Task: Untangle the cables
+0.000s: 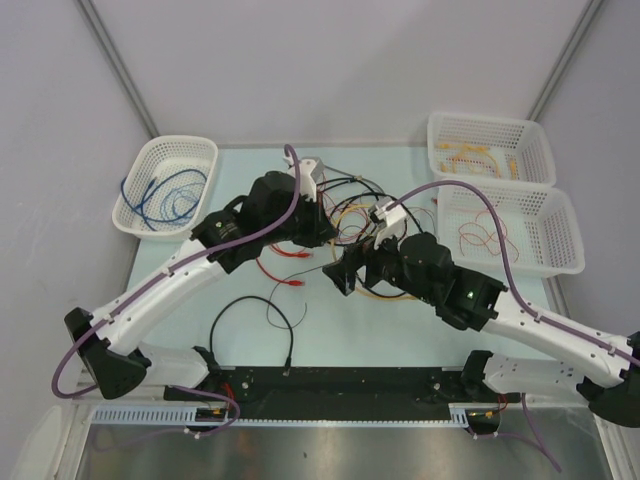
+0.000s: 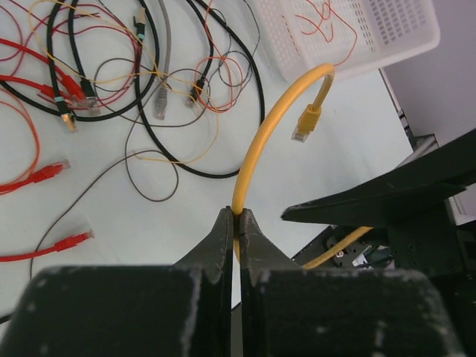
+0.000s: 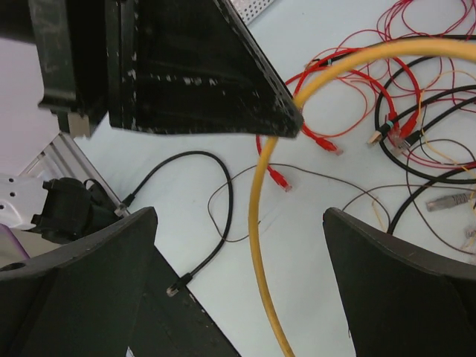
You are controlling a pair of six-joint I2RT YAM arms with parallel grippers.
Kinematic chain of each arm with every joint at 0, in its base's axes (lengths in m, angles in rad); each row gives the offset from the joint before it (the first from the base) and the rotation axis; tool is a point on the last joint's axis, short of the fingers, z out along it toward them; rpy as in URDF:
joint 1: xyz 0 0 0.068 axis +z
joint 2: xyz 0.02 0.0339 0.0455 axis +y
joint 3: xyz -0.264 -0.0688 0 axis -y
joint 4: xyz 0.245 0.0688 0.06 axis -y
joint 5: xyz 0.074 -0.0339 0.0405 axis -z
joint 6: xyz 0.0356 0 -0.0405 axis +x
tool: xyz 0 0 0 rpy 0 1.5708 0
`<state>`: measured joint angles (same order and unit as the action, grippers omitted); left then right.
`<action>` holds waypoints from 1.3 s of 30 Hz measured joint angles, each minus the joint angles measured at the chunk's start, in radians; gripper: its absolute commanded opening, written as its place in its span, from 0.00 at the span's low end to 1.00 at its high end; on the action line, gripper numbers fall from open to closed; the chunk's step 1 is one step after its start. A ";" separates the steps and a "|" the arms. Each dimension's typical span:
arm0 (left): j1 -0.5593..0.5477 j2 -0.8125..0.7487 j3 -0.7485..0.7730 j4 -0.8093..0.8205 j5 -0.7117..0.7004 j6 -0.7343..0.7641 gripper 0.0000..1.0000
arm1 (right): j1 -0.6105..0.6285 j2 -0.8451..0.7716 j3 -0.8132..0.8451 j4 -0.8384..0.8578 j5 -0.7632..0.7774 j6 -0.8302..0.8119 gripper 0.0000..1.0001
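Note:
My left gripper [image 2: 236,217] is shut on a thick yellow cable [image 2: 262,134], which arcs up to a free yellow plug [image 2: 305,125] held in the air. In the top view the left gripper [image 1: 328,238] is over the middle of the table. My right gripper [image 3: 239,216] is open, and the same yellow cable [image 3: 256,245] runs down between its fingers [image 3: 111,260] without touching them. It sits just in front of the left one [image 1: 348,272]. A tangle of red, black and thin orange cables [image 1: 350,210] lies on the table behind both grippers.
A white basket with blue cables [image 1: 165,150] stands at the back left. Two white baskets stand at the back right, one with yellow cables [image 1: 445,125], one with thin red wires [image 1: 560,215]. A separate black cable [image 1: 255,305] lies near the front rail.

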<state>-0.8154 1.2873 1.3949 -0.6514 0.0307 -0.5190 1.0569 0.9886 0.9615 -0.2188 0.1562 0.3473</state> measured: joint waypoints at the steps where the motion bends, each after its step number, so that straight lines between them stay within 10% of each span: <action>1: -0.011 0.005 0.001 0.003 0.001 -0.004 0.00 | 0.000 0.011 0.000 0.015 -0.002 0.000 0.99; 4: -0.038 0.013 0.002 0.012 0.004 -0.005 0.00 | 0.000 0.045 0.000 0.034 -0.007 0.000 0.85; 10: -0.059 0.013 0.002 0.042 0.010 -0.008 0.00 | 0.000 0.101 0.000 0.029 -0.004 0.009 0.13; 13: -0.059 0.009 0.002 0.043 0.007 -0.008 0.32 | -0.003 0.094 0.000 0.016 0.021 0.010 0.00; 20: -0.026 -0.043 -0.032 0.087 -0.064 -0.042 0.90 | -0.081 0.003 0.000 -0.011 0.020 0.020 0.00; 28: 0.211 -0.303 -0.309 0.114 -0.160 -0.120 0.92 | -0.813 0.014 0.037 -0.008 -0.196 0.163 0.00; 39: 0.255 -0.303 -0.408 0.148 -0.157 -0.120 0.93 | -1.028 0.423 0.212 0.235 -0.199 0.316 0.00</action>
<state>-0.5606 0.9844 0.9871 -0.5030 -0.1261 -0.6388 0.0288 1.4113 1.1740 0.0166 -0.0425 0.6636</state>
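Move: My left hand is shut on the yellow cable; my open right hand goes for the strand hanging beside it, about 1 cm ahead, 2 cm left and 3 cm below. That strand lies some 4 cm back, 3 cm right and 3 cm below my left hand. From my right hand, the far right bin is about 42 cm ahead, 40 cm right; the near right bin 18 cm ahead, 43 cm right; the nearest red plug 10 cm ahead, 13 cm left, all 25-28 cm below. I dip my right hand about 3 cm, easing slightly left, and pinch the yellow strand shut between its fingers. Then my left fingers open wide, and that hand backs off some 14 cm to its left, sinking towards the end, as my right hand whips the cable about 25 cm forward and as far right, to the far right bin's left side, swinging some 50 degrees clockwise. ##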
